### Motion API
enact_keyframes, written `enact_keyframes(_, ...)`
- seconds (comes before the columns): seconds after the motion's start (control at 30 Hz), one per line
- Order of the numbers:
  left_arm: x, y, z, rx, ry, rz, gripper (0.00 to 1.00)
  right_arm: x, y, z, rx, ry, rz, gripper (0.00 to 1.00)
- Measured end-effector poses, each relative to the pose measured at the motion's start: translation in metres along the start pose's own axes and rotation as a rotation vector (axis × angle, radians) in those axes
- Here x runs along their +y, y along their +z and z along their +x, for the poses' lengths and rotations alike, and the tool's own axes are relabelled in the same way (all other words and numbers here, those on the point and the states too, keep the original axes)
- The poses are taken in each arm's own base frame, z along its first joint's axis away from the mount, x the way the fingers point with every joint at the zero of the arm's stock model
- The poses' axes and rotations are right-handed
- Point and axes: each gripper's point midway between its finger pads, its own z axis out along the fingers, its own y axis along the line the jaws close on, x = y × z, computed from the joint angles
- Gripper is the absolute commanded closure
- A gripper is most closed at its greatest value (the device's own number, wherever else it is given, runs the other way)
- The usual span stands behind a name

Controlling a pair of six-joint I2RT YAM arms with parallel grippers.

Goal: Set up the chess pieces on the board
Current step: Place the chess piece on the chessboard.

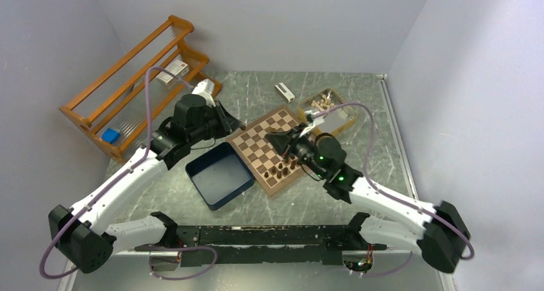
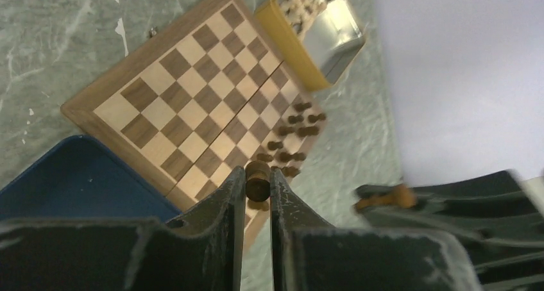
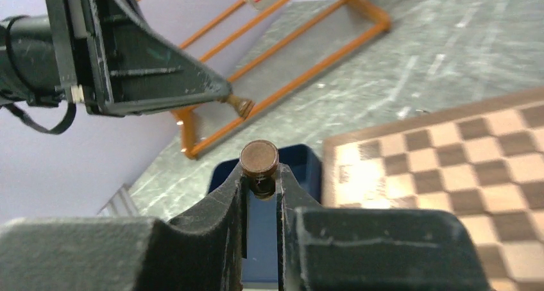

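The board (image 1: 260, 149) lies mid-table, with several dark chess pieces (image 1: 282, 170) standing in rows at its near right edge. My left gripper (image 2: 258, 175) hovers by the board's left corner, shut on a dark brown piece (image 2: 258, 182). My right gripper (image 3: 260, 169) is shut on another dark brown piece (image 3: 259, 157), whose round base faces the camera, above the board. In the top view the left gripper (image 1: 238, 128) and right gripper (image 1: 271, 138) point at each other over the board's left side. The board (image 2: 192, 105) is otherwise bare.
A dark blue square box (image 1: 220, 174) sits left of the board. A yellow tin (image 1: 333, 108) with pale pieces stands at the board's far right. An orange wooden rack (image 1: 138, 79) lines the left wall. A small white object (image 1: 284, 92) lies behind the board.
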Motion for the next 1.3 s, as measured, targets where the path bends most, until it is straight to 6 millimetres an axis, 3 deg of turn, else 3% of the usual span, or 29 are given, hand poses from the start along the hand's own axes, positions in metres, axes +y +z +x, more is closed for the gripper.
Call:
enact_keyframes(0.13, -0.003, 0.013, 0.027, 0.069, 0.166, -0.007, 0.95, -0.031, -0.032, -0.019, 0.013, -0.055, 0.136, 1.00)
enact_keyframes(0.23, -0.021, 0.016, 0.058, 0.120, 0.309, 0.019, 0.95, -0.055, -0.057, -0.031, 0.026, -0.097, 0.245, 0.99)
enact_keyframes(0.43, -0.038, 0.017, 0.103, 0.171, 0.496, 0.028, 0.95, -0.077, -0.090, -0.047, 0.032, -0.156, 0.375, 0.98)
enact_keyframes(0.6, -0.033, 0.014, 0.143, 0.198, 0.608, -0.004, 0.95, -0.085, -0.103, -0.051, 0.048, -0.189, 0.433, 0.97)
enact_keyframes(0.77, -0.003, 0.014, 0.190, 0.274, 0.704, -0.057, 0.95, -0.094, -0.112, -0.051, 0.061, -0.216, 0.485, 0.97)
enact_keyframes(1.03, 0.032, 0.025, 0.220, 0.316, 0.739, -0.117, 0.95, -0.094, -0.119, -0.057, 0.047, -0.227, 0.501, 0.97)
enact_keyframes(1.3, 0.028, 0.032, 0.227, 0.273, 0.718, -0.068, 0.95, -0.092, -0.124, -0.064, 0.018, -0.230, 0.500, 0.97)
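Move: Left hand, holding a dark chess piece: the empty near corner square of the chessboard lies about 7 cm back, 11 to the right and 24 below; the nearest pawn stands 2 cm farther out and 2 left of that square, and the blue tray's middle is some 8 cm to the hand's left and 5 back. Right hand, holding another: the board's dark rows centre roughly 5 cm ahead, 12 right and 22 below, the gold tray about 26 ahead and 26 right. Still pinching its dark piece, the left hand swings right and back, sinking all the while, then drops more steeply towards the board's near corner, some 18 cm down and 12 back altogether, its wrist rolling and tipping the fingers lower. The right hand keeps its own piece gripped and sweeps about 16 cm right over the board, clearing the way, turning clockwise some 25 degrees and easing to a stop. ##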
